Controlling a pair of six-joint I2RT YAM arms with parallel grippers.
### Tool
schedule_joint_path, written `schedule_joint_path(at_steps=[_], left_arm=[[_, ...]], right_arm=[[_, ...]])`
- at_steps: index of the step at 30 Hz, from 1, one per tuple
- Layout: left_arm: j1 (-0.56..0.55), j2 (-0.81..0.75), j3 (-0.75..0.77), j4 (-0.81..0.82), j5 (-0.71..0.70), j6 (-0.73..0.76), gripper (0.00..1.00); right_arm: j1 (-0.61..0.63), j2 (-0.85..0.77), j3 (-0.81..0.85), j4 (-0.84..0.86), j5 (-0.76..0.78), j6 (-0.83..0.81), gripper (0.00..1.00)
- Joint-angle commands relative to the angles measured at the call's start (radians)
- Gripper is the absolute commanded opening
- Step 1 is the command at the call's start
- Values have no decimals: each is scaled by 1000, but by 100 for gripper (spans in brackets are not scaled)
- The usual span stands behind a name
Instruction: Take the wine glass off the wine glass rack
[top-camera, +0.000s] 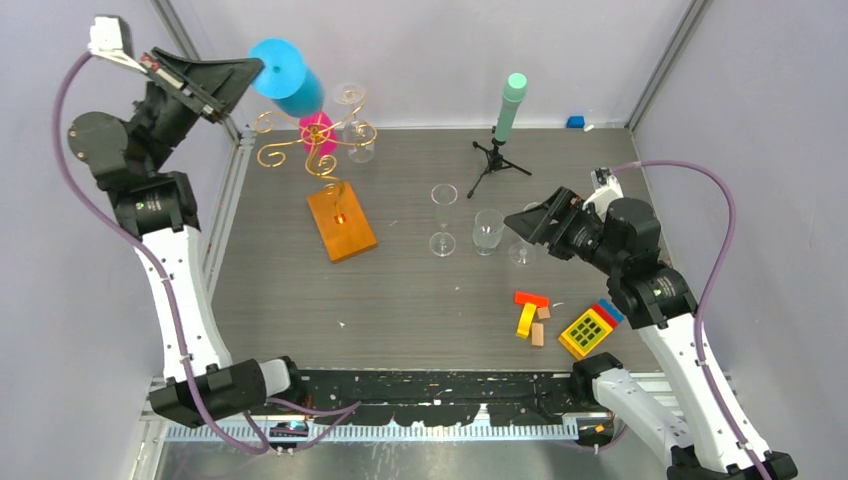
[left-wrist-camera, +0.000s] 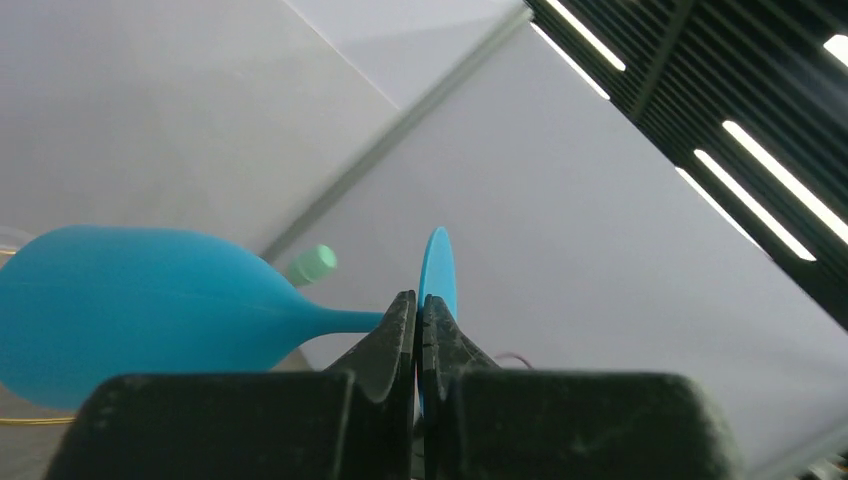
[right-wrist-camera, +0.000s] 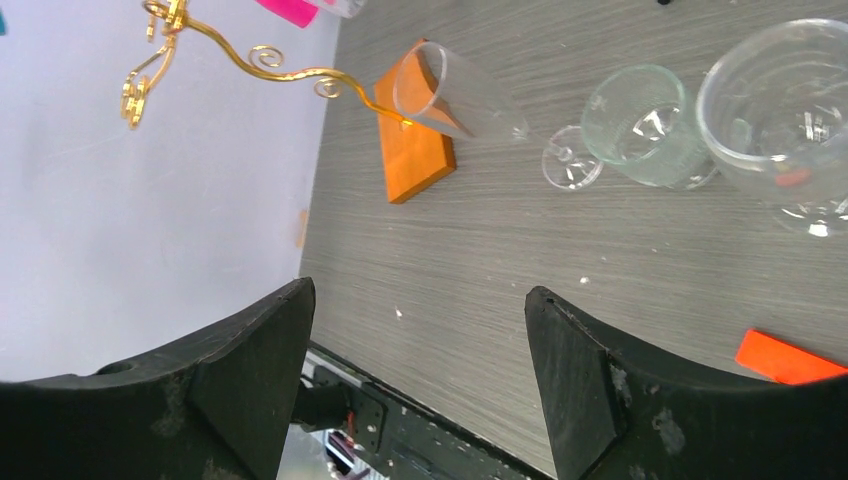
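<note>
My left gripper is raised at the back left, shut on the round foot of a blue wine glass. The glass lies tilted in the air, just above and left of the top of the gold wine glass rack. In the left wrist view the blue foot is pinched edge-on between the jaws of the left gripper, and the bowl points left. A pink glass and a clear glass are at the rack's arms. My right gripper stands open and holds nothing.
The rack's orange base sits left of centre. Clear glasses stand mid-table by the right gripper. A mint-green cylinder on a black tripod is at the back. Coloured blocks and a yellow toy lie front right.
</note>
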Motion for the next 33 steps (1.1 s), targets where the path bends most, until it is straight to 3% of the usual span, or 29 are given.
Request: schedule_joint_path(at_steps=[1, 6, 12, 17, 25, 33], left_arm=[[-119, -22, -31, 208, 9, -194, 0], [-259, -34, -131, 236, -103, -253, 0], [-473, -29, -241, 251, -239, -278, 0], [-603, 31, -325, 411, -305, -411, 0], [-705, 83, -381, 467, -367, -482, 0], [-715, 85, -410, 495, -397, -525, 0]], right_arm=[[-3, 3, -17, 168, -61, 67, 82], [-3, 56, -54, 420, -130, 227, 80], [12, 125, -120, 851, -184, 451, 80], [36, 188, -175, 1130, -137, 576, 81], [84, 253, -197, 1317, -73, 638, 82], [105, 304, -160, 1336, -106, 653, 80]])
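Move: The left hand already holds the blue wine glass by its foot end, the glass's middle about 8 cm below, 3 cm ahead and 3 cm right. The open right gripper lies some 35 cm right, 6 cm back and 29 cm lower; the rack's hub is about 3 cm ahead, 5 cm right and 20 cm below. From the right hand, the blue glass is 9 cm ahead, 32 cm left and 21 cm up; a clear stemmed glass stands 5 cm ahead, 5 cm right, 20 cm below. Left carries the blue wine glass some 18 cm right, towards the open right hand, which rises and rolls. ##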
